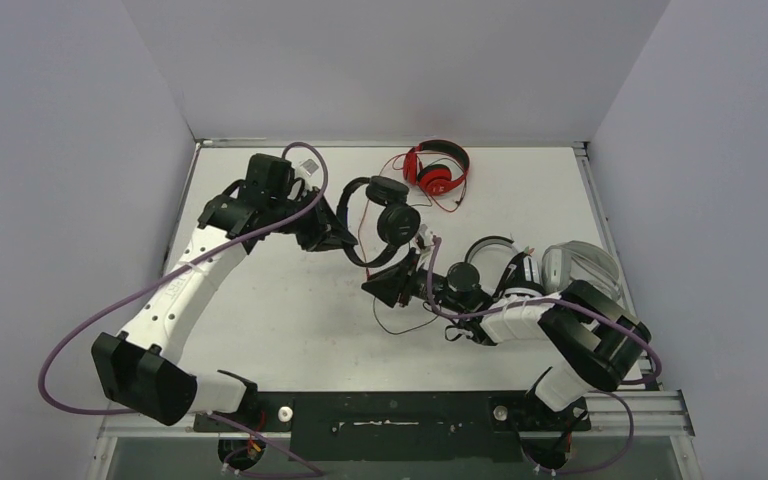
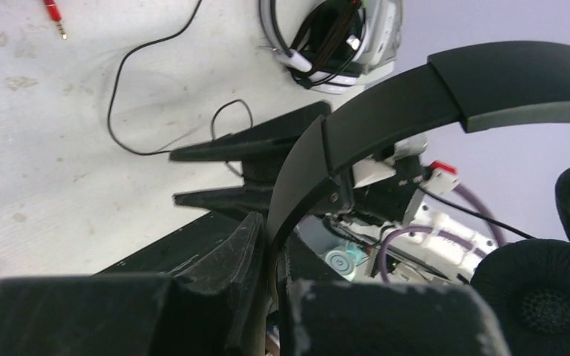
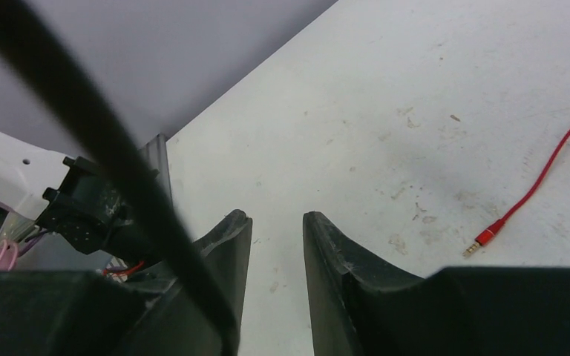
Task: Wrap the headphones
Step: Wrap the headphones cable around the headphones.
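Observation:
The all-black headphones (image 1: 392, 208) hang above the table's middle, with my left gripper (image 1: 340, 238) shut on their headband (image 2: 415, 96). In the left wrist view the band runs down between the closed fingers (image 2: 249, 252), and a padded ear cup (image 2: 542, 297) hangs at the lower right. Their thin black cable (image 2: 119, 96) trails over the table. My right gripper (image 3: 274, 219) stands open just below the band with only bare table between its fingers; it shows as two black prongs in the left wrist view. The blurred band (image 3: 96, 133) crosses in front of its left finger.
Red headphones (image 1: 437, 167) lie at the back, their red plug (image 3: 490, 236) loose on the table. White-and-black headphones (image 2: 334, 37) and a light grey pair (image 1: 580, 265) sit at the right by my right arm. Grey walls enclose three sides.

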Tool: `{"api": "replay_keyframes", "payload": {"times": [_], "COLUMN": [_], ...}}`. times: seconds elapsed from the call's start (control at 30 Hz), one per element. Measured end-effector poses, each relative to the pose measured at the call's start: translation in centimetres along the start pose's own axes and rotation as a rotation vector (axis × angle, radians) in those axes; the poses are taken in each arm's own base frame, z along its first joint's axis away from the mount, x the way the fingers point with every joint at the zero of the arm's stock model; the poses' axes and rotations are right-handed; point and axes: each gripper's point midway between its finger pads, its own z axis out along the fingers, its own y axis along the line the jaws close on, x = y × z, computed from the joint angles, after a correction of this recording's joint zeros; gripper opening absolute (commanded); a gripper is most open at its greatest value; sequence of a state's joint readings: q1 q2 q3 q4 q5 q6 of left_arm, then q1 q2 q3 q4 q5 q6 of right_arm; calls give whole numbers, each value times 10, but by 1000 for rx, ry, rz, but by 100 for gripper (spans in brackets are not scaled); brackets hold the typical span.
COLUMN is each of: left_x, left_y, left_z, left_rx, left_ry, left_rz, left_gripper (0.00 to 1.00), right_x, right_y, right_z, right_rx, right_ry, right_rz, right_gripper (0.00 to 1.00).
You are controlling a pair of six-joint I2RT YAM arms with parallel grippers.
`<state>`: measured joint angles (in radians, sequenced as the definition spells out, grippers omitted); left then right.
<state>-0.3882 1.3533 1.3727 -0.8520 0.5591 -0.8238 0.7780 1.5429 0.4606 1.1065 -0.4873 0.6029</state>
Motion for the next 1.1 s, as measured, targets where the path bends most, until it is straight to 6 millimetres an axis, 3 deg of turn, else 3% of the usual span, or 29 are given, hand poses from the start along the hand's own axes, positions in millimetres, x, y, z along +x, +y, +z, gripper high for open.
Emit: {"api": "replay_keyframes", "payload": {"times": [0.17,0.3,0.43,0.53,0.63,0.73,0.93,1.1], "left_x": [-8,-23,-48,-72,-94,-110,-116,-120], "left_y": [-11,-9,-3,5,19,42,100,136], "left_z": [-1,-3,-12,-21,-30,-37,-57,-78], "left_rx": [55,32,-34,-115,-229,-363,-667,-903], "left_ry": [-46,-108,-222,-334,-439,-532,-634,-667], "left_rz": [-96,-173,-223,-246,-266,-281,-269,-164], "left_gripper": [0,0,0,0,0,0,0,0], "right_x": [14,36,54,54,57,63,63,41], "right_y": [27,54,79,97,109,119,134,139], "right_z": [5,5,1,-2,-5,-4,2,2], "right_rx": [-62,-104,-140,-159,-162,-152,-132,-74], "right_ry": [27,63,105,110,127,163,233,273], "right_rz": [0,8,4,-7,-17,-27,-63,-128], "right_gripper": [31,27,19,11,3,1,1,2]}}
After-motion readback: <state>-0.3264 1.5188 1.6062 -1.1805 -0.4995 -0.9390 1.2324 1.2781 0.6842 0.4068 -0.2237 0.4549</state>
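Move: The black headphones' cable crosses close over the right hand's open fingers, some 2 cm back, 3 cm to the right and 3 cm above. The headphones' near earcup is about 11 cm ahead, 3 cm right and 10 cm up; the red plug lies 10 cm ahead, 3 cm left and 14 cm below. From the left hand, which already holds the headband, that stretch of cable is about 9 cm back, 9 cm right and 7 cm down. Back towards the base some 13 cm and about 5 cm left goes the right hand, away from the headphones, its partly open fingers closing to pinch the black cable, then it lifts slightly. The left hand keeps its hold on the headband and, after a small forward start, swings the headphones about 18 cm left and 8 cm forward, turning them some 65 degrees and sinking a little at the end. ##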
